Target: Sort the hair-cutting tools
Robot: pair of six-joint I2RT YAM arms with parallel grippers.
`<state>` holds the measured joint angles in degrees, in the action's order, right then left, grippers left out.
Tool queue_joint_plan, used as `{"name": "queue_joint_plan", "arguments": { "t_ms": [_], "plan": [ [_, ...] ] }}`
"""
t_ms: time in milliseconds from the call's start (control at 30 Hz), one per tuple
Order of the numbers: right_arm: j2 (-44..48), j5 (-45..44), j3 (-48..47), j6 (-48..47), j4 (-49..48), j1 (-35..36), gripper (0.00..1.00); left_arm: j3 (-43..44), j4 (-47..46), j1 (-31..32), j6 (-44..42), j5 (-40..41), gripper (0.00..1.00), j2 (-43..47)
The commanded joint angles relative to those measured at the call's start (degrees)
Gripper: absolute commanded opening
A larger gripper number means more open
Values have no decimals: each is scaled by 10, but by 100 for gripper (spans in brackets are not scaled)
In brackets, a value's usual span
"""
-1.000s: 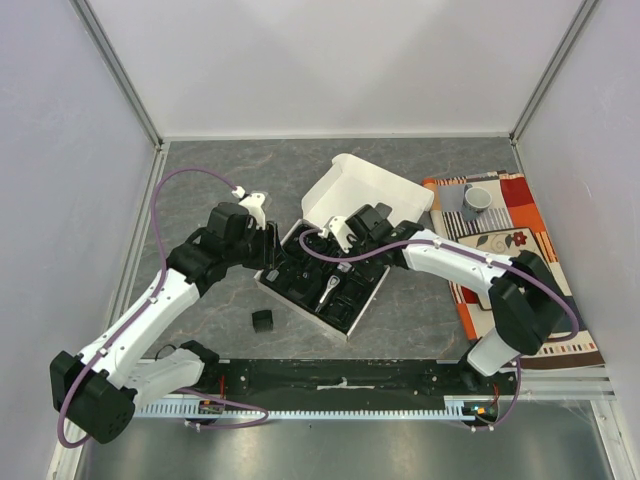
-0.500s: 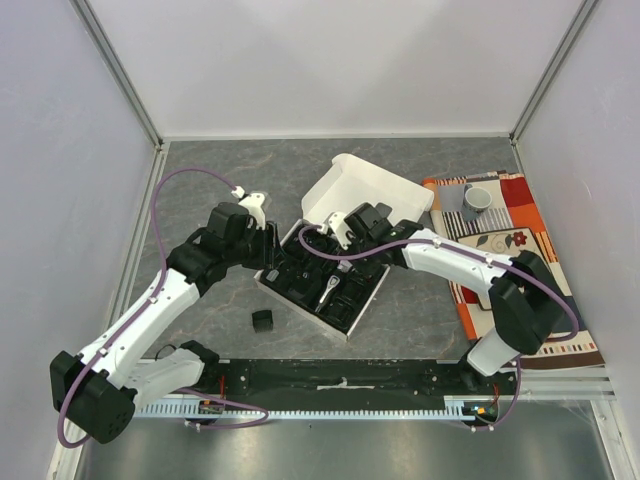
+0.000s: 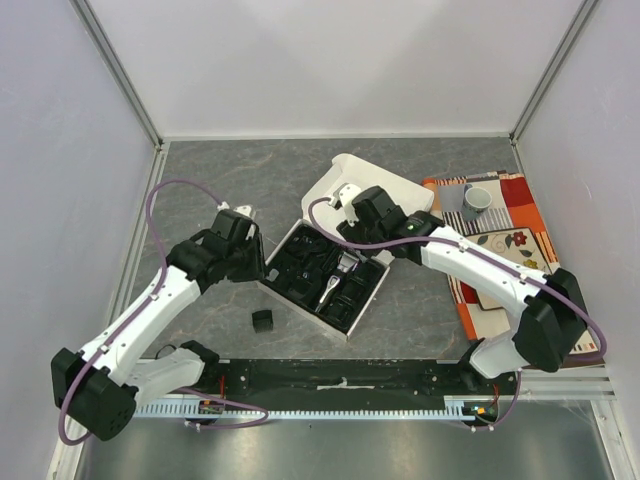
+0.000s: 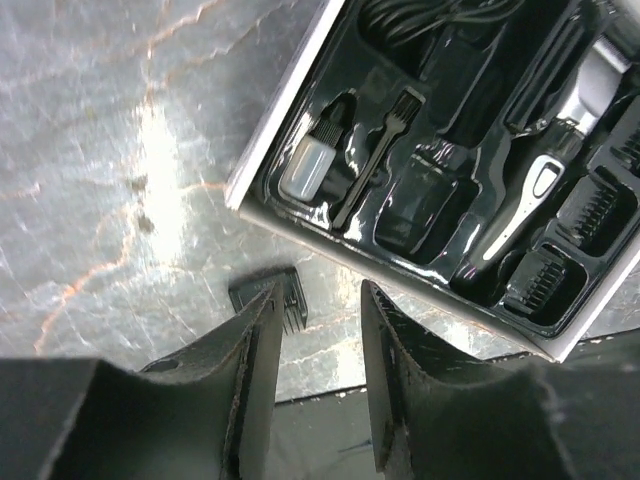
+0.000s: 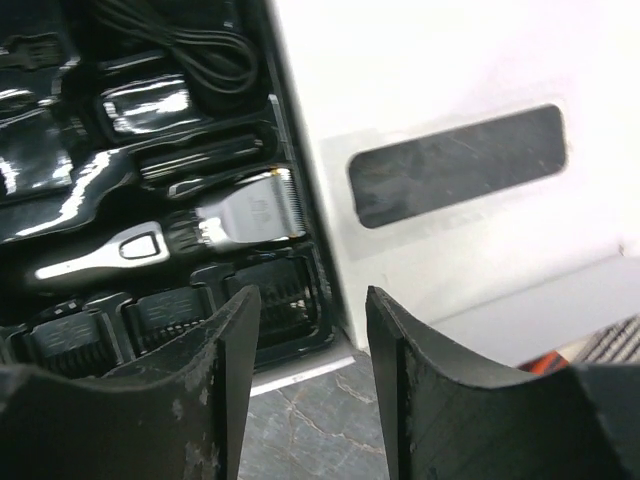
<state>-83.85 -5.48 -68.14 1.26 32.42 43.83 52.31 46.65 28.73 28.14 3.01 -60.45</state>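
Note:
The hair-cutting tools lie mostly in the black tray (image 3: 300, 262) of the white box. The silver-and-black clipper (image 3: 336, 280) (image 4: 530, 195) (image 5: 200, 235) rests in its slot. Around it are comb attachments (image 5: 165, 315), a coiled cord (image 5: 190, 50), a small brush (image 4: 375, 170) and a little white bottle (image 4: 308, 165). One loose comb attachment (image 3: 262, 320) (image 4: 268, 300) sits on the table in front of the box. My left gripper (image 3: 255, 262) (image 4: 318, 300) hangs open and empty off the tray's left corner. My right gripper (image 3: 348, 222) (image 5: 312, 305) is open and empty over the tray's edge by the lid.
The white lid (image 3: 370, 190) (image 5: 450, 150) stands open behind the tray. A patterned mat (image 3: 510, 260) lies at the right with a grey cup (image 3: 477, 198) on it. Enclosure walls ring the grey table, and a black rail (image 3: 340, 378) runs along the front.
My right gripper has opened and drawn back from the tray toward the lid. My left gripper has pulled back left off the tray, and its jaws have narrowed a little.

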Motion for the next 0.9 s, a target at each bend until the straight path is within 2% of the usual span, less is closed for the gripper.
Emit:
{"name": "queue_joint_plan", "arguments": {
  "t_ms": [0, 67, 100, 133, 267, 333, 367, 400, 467, 500, 700, 867],
  "plan": [
    [-23, -115, -29, 55, 12, -1, 53, -27, 43, 2, 112, 21, 43, 29],
    [-28, -138, -39, 80, 23, -4, 50, -34, 56, 2, 140, 32, 43, 32],
    [-26, -139, -41, 87, 26, -4, 42, -36, 59, 2, 146, 31, 42, 33],
    [-25, -137, -44, 93, 32, -5, 41, -39, 63, 1, 156, 29, 42, 34],
    [-4, -118, -27, 126, 94, -5, 36, -46, 76, 3, 167, 8, 31, 21],
    [25, -96, 10, 139, 103, -5, 30, -46, 77, 6, 164, -5, 27, 0],
    [37, -86, 21, 147, 116, -5, 25, -47, 78, 9, 164, -6, 22, -5],
    [56, -72, 34, 160, 120, -5, 17, -46, 77, 13, 164, -9, 20, -12],
    [76, -53, 69, 173, 133, -5, 8, -45, 72, 17, 164, -12, 16, -32],
    [93, -39, 79, 179, 136, -4, 0, -43, 68, 19, 163, -15, 15, -40],
    [136, -16, 158, 220, 135, -4, 0, -39, 42, 31, 161, -13, 8, -100],
    [128, 24, 207, 267, 52, -4, 0, -35, 5, 33, 169, 9, 8, -143]
  ]
}}
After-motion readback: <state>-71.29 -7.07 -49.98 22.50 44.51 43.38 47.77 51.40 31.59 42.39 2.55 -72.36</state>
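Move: The loose comb guard lies on bare table about 6 cm behind the left hand, 1 cm to its left and 13 cm below. The small bottle in the tool box is roughly 3 cm ahead of that hand and 2 cm to its right, and the box's middle 4 cm ahead and 13 cm to the right, both some 12 cm lower. From the right hand, the comb guard is about 13 cm back, 24 cm left and 14 cm down. The left hand heads for the loose comb guard without reaching it: about 4 cm back with a little sideways swing, then mostly down, some 7 cm in all, its fingers tipping some 20 degrees nearer vertical and closing almost shut. The right hand leaves the box, edging forward and right, then swinging back, right and down to bare table on the box's right, shutting its empty fingers. ##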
